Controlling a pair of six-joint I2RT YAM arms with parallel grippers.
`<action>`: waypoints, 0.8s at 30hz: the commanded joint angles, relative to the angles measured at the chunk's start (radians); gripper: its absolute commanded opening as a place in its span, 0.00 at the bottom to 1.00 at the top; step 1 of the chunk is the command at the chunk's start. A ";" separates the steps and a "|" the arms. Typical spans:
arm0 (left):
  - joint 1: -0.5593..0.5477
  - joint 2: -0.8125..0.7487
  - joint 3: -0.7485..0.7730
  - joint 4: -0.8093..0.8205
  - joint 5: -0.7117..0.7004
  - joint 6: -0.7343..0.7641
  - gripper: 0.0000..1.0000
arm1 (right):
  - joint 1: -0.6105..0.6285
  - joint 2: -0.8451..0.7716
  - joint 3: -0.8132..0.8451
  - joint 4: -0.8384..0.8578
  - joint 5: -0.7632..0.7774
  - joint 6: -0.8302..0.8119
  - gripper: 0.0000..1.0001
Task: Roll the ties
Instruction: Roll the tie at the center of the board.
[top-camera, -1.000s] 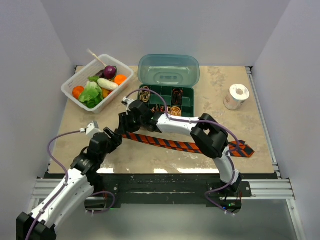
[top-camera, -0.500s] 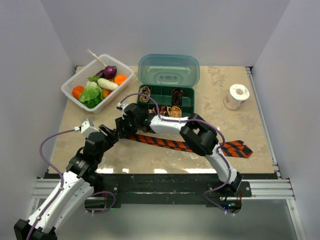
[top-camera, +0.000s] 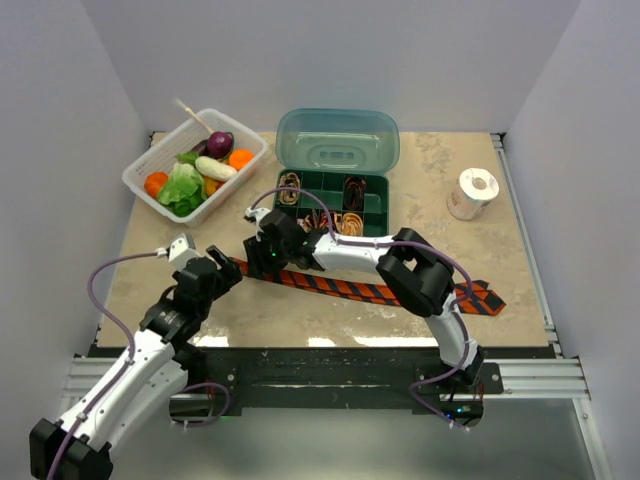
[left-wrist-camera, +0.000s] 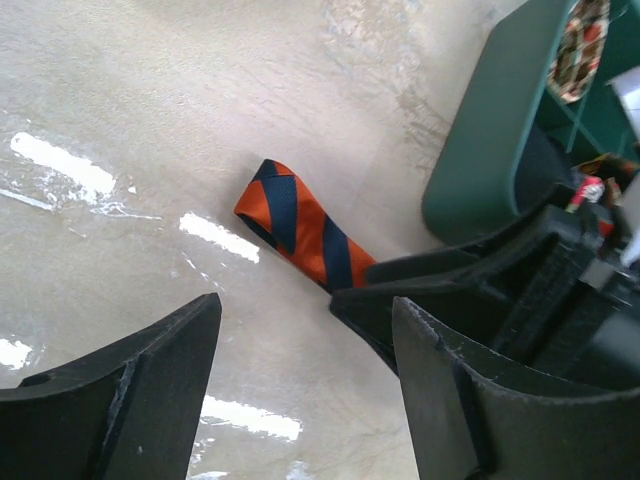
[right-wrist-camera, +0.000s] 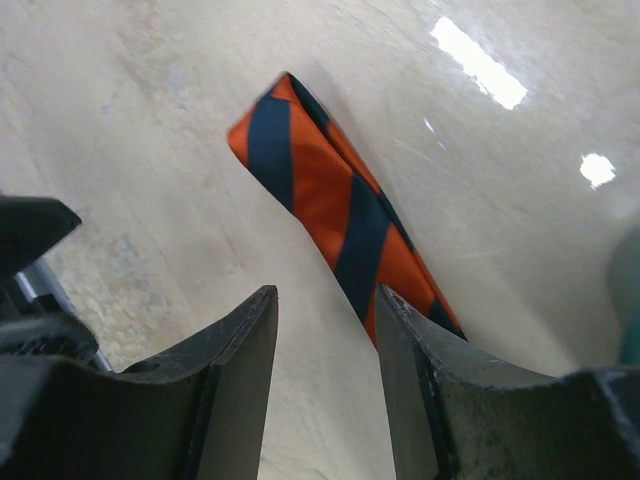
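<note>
An orange-red tie with navy stripes (top-camera: 370, 291) lies flat across the table front, its wide end at the right. Its narrow end (left-wrist-camera: 295, 225) points left between the two grippers. My left gripper (left-wrist-camera: 305, 340) stands open over bare table just short of that end. My right gripper (right-wrist-camera: 325, 310) is open too, nothing between its fingers; the tie's narrow end (right-wrist-camera: 330, 200) runs past its right finger (right-wrist-camera: 430, 400). In the top view both grippers meet at the tie's left tip, left gripper (top-camera: 224, 274) and right gripper (top-camera: 262, 256). Small coiled ties (top-camera: 290, 186) sit in the green box.
The green compartment box (top-camera: 372, 200) with its teal lid (top-camera: 337, 140) raised stands just behind the right gripper. A white basket (top-camera: 140, 170) of toy vegetables is at the back left. A white tape roll (top-camera: 472, 193) is at the back right. Purple cables loop over both arms.
My left gripper's jaws have opened wider and it has risen slightly. The right gripper has shifted slightly right and nearer along the tie. The tie lies much as before.
</note>
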 joint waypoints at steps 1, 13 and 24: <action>0.010 0.096 0.063 0.087 0.000 0.071 0.74 | 0.003 -0.081 -0.031 0.018 0.080 -0.038 0.46; 0.321 0.338 0.134 0.294 0.490 0.336 0.75 | 0.005 -0.095 -0.120 -0.033 0.150 -0.064 0.31; 0.379 0.449 0.117 0.355 0.703 0.392 0.75 | 0.005 -0.179 -0.250 -0.117 0.187 -0.138 0.26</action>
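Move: The tie's left end lies about 5 cm ahead of the open left hand, 1 cm to its right and 7 cm below. From the right hand, that same end is some 5 cm to the left, 1 cm farther out and 3 cm below. The green box's middle stands roughly 14 cm ahead of the right hand and 19 cm to its right, at about its height. Right hand moves about 6 cm right along the tie, dipping, fingers closing partway; left reaches 6 cm forward. ##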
